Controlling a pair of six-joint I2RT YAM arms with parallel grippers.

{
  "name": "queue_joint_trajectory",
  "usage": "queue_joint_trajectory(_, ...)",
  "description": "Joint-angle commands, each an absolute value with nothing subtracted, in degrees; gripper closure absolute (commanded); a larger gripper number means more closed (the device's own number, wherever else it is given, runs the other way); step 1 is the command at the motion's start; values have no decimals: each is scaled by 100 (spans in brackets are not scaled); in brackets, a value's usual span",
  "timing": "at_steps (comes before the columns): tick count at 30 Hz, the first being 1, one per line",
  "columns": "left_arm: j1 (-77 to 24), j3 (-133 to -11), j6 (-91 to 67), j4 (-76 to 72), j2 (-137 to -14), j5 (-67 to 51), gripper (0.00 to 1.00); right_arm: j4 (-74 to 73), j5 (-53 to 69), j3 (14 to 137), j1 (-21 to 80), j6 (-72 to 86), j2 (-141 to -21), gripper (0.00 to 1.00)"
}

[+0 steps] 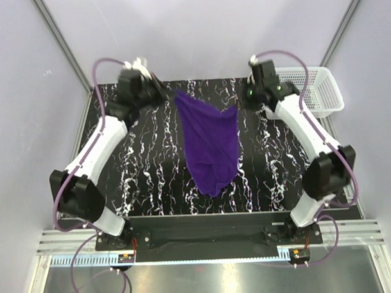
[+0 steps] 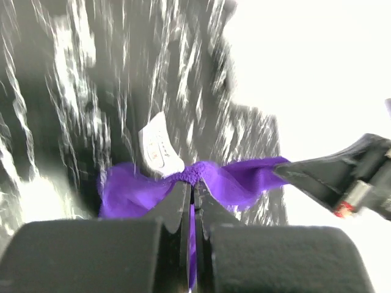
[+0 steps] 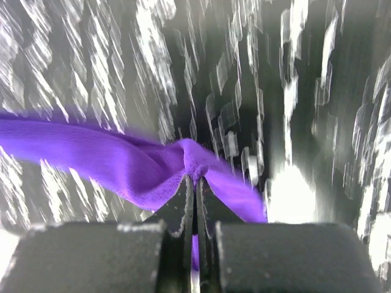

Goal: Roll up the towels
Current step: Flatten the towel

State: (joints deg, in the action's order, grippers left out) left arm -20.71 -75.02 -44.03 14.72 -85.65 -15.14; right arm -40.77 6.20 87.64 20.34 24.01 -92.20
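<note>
A deep purple towel (image 1: 211, 146) is stretched between my two grippers at the far side of the black marbled mat (image 1: 145, 167), its lower end trailing toward the near edge. My left gripper (image 1: 170, 94) is shut on the towel's far left corner. In the left wrist view the jaws (image 2: 193, 186) pinch the purple cloth (image 2: 244, 180) beside a white label (image 2: 157, 149). My right gripper (image 1: 241, 106) is shut on the far right corner. In the right wrist view its jaws (image 3: 197, 180) clamp a bunched fold of the towel (image 3: 122, 165). Both wrist views are motion-blurred.
A white plastic mesh basket (image 1: 319, 91) stands at the back right, on the mat's corner behind the right arm. Pale walls with metal frame posts enclose the table. The right arm's dark gripper body (image 2: 342, 177) shows at the right of the left wrist view.
</note>
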Motion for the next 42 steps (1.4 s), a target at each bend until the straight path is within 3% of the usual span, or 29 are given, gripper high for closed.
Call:
queue_joint_trajectory(1,-1557,-9268,-3938,2065,-9288,-2125,100,-4375,957,10901,1636,2013,-10096,100)
queue_joint_trajectory(6,-1301,-12517,-3508,3119,-10309,-2469,100,-5676,1151,14765,1617,1644,-11706,100)
queue_joint_trajectory(8,-1266,-12892,-3384,3190,-10222,-2452,100,-5626,1248,15046,1608,1626,-11577,100)
queue_joint_trajectory(10,-1143,-12737,-3410,3147,-9898,-2566,100,-5354,1353,14295,1617,1661,-10886,100)
queue_joint_trajectory(11,-1099,-12553,-3445,3112,-9749,-2653,100,-4926,1406,13317,1617,1731,-10594,100)
queue_joint_trajectory(17,-1072,-9393,-3288,2347,-7711,-2900,100,-3421,2109,9745,1722,2144,-8203,100)
queue_joint_trajectory(20,-1072,-8424,-3208,2267,-6621,-2927,100,-3366,1847,8924,2257,2031,-7245,100)
queue_joint_trajectory(25,-1063,-8375,-3120,2978,-5783,-2742,100,-3181,1732,8481,2531,2294,-6241,100)
queue_joint_trajectory(29,-1063,-9209,-3173,3032,-6142,-2944,100,-3190,1382,9305,2522,1917,-6354,100)
queue_joint_trajectory(37,-1046,-11932,-3233,3296,-7845,-2971,100,-4024,625,12361,2514,1117,-8198,100)
queue_joint_trajectory(42,-923,-12059,-3489,2664,-8630,-3111,100,-4412,527,13683,2444,940,-9682,100)
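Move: Both grippers already hold a corner of the purple towel in the air. Its hanging middle is about 12 cm back, 10 cm right and 14 cm below the left hand, and some 12 cm back, 11 cm left and 10 cm below the right. The towel's lower end lies roughly 25 cm back and 11 cm right of the left hand, 26 cm down. The white basket stands around 16 cm ahead, 20 cm right and 17 cm below the right hand. Keep both corners pinched and whip the purple towel with the two arms together: swing forward and up, pull back about 25 cm past the starting point, then sweep up and forward again, ending some 30 cm higher. Tip both grippers' fingers upward 40 to 50 degrees on the way, and draw the left one several centimetres leftward to stretch the held edge. ##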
